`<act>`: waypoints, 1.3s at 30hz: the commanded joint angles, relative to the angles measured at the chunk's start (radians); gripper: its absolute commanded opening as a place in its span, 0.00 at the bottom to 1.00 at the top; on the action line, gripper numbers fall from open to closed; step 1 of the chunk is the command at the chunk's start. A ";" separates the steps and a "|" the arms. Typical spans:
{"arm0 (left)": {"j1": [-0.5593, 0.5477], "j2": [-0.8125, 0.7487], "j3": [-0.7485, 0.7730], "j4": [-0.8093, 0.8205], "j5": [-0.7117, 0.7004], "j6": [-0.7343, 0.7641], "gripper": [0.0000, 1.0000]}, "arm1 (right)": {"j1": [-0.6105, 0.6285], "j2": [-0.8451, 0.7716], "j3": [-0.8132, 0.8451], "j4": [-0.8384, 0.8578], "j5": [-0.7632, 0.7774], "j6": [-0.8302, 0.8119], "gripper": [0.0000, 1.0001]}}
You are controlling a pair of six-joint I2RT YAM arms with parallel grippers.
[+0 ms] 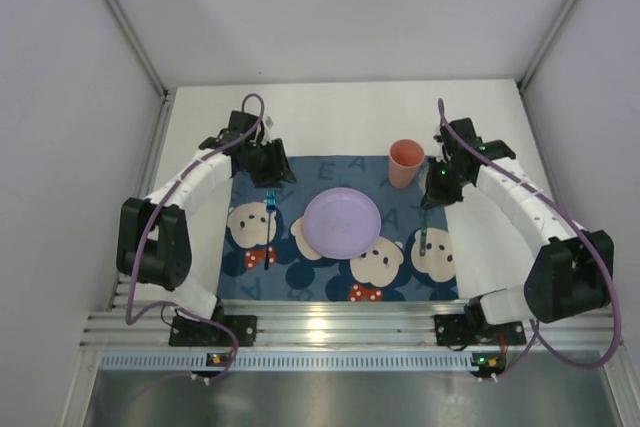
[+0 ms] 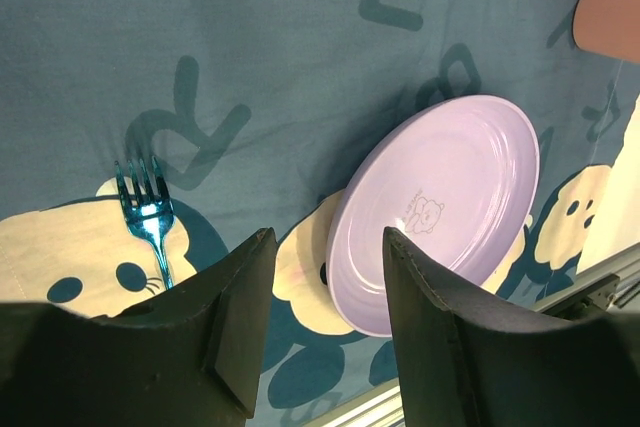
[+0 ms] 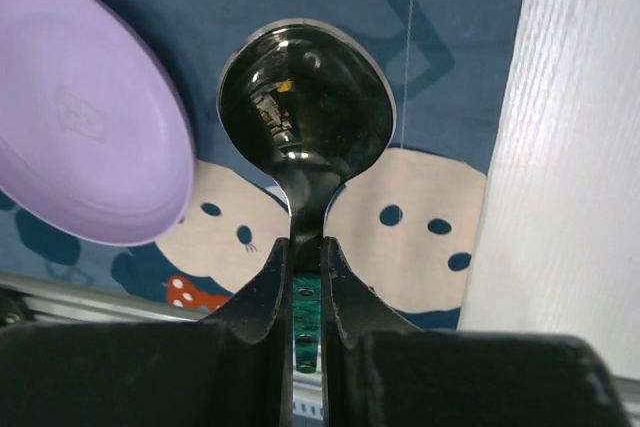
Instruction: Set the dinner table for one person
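On the white dinner table [image 1: 330, 117] lies a dark blue bear-face mat [image 1: 300, 267] with a purple plate [image 1: 342, 222] at its middle. Left of the plate rests a blue fork [image 1: 269, 227], tines pointing away. A pink cup [image 1: 405, 162] stands at the mat's far right. My right gripper [image 3: 307, 247] is shut on the neck of a dark shiny spoon [image 3: 305, 97] with a green handle, held over the mat right of the plate [image 3: 80, 137]. My left gripper [image 2: 325, 237] hangs open and empty above the mat, behind the fork [image 2: 145, 217].
White walls close in the table on the left, back and right. An aluminium rail [image 1: 340, 332] with both arm bases runs along the near edge. Bare tabletop [image 3: 570, 147] shows right of the mat.
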 commanded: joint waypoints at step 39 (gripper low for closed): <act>-0.002 -0.147 -0.053 0.036 -0.022 -0.018 0.52 | 0.167 0.103 -0.249 0.303 0.130 0.026 0.38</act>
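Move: The right hand already holds the spoon at its neck, bowl ahead and handle back. The bare strip of mat where it will lie is centred about 3 cm back, 2 cm left and 12 cm below that hand. The plate is roughly 18 cm left and 1 cm back, 12 cm down; the cup stands some 11 cm ahead and 3 cm left, about 8 cm lower. From the left hand, the spoon's place is about 30 cm right, 7 cm back and 10 cm down. Down towards the mat, the right hand takes the spoon about 9 cm, first easing back some 4 cm, then coming forward again by about as much and drifting slightly left into the strip between plate and mat edge. It slows low over the mat, the wrist tilting only a little, and the fingers open part-way, letting go of the spoon. ##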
